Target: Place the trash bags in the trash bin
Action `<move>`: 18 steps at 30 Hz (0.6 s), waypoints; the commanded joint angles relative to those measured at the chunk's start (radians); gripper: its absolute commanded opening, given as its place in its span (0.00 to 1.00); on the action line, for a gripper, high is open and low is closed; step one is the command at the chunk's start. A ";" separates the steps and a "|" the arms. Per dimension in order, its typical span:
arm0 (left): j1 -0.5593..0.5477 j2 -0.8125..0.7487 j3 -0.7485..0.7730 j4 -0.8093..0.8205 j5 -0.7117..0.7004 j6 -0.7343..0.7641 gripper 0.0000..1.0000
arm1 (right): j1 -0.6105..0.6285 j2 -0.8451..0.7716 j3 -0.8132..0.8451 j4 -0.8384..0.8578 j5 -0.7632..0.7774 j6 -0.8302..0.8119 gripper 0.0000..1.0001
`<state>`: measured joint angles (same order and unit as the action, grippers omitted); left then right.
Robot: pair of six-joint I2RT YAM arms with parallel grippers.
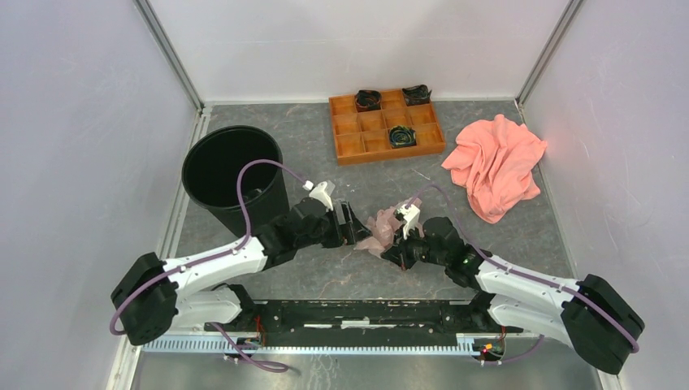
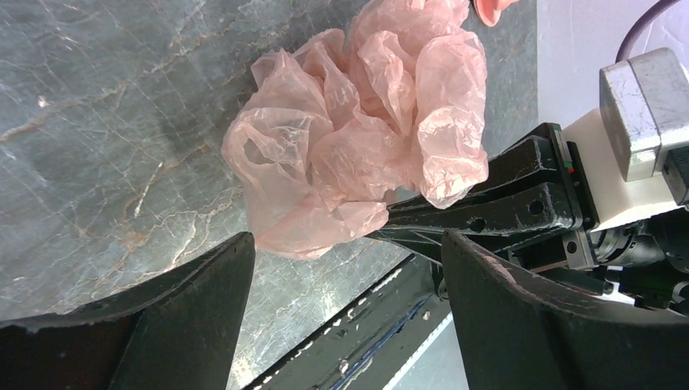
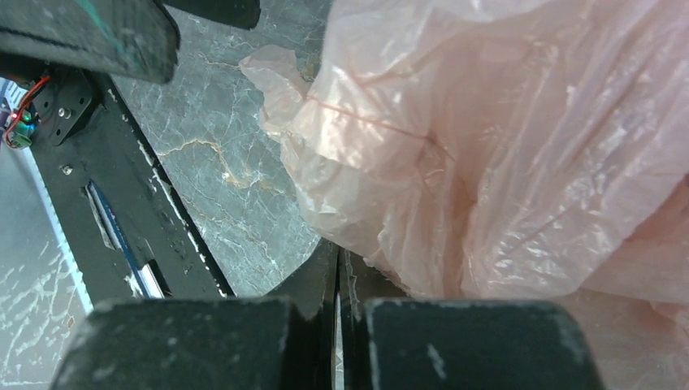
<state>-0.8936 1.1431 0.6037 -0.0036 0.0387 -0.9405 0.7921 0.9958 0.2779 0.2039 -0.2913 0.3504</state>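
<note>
The trash bag (image 1: 379, 228) is a crumpled, translucent pale pink bundle at mid-table between my two grippers. My right gripper (image 1: 397, 244) is shut, with the bag's edge pinched at its tips. In the right wrist view the bag (image 3: 504, 146) bulges over the shut right gripper (image 3: 338, 253). My left gripper (image 1: 356, 227) faces the bag from the left. Its fingers stand wide open (image 2: 348, 244) with the bag (image 2: 357, 138) just ahead of the tips and not between them. The round black trash bin (image 1: 231, 171) stands upright at the back left, behind the left arm.
An orange compartment tray (image 1: 344, 146) with dark rolled items sits at the back centre. A salmon-pink cloth (image 1: 496, 162) lies at the back right. White walls close in the left, right and back sides. A black rail (image 1: 366, 313) runs along the near edge.
</note>
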 commanded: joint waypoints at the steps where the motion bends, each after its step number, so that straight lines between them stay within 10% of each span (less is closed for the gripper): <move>1: -0.020 0.032 -0.025 0.096 0.027 -0.070 0.89 | 0.009 -0.018 -0.021 0.089 -0.004 0.038 0.00; 8: -0.025 0.115 -0.056 0.147 0.010 -0.070 0.76 | 0.015 0.005 -0.016 0.088 -0.018 0.028 0.00; 18: -0.025 0.156 -0.054 0.130 -0.036 -0.019 0.20 | 0.030 0.008 -0.028 0.067 -0.019 0.025 0.05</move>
<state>-0.9169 1.3102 0.5556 0.1081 0.0383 -0.9611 0.8120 0.9981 0.2611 0.2462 -0.3004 0.3744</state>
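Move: The trash bag, already pinched by the right gripper, has its middle about 6 cm to the right of the open left gripper, some 3 cm ahead and 5 cm below; its loose near-left end lies almost straight beneath the left fingers. The trash bin stands about 28 cm to the left and 12 cm ahead, the wooden tray roughly 36 cm ahead and 8 cm right. From the right gripper, the bag's middle is about 5 cm straight ahead, 1 cm up. Lower the left gripper about 5 cm, nearly straight down, onto the loose left end of the trash bag, keeping the wrist almost as it is. Close the wide-open fingers most of the way as it sinks, so that their tips pinch the hanging film beside the right fingertips. Keep the right gripper in place, still pinching the bag. ##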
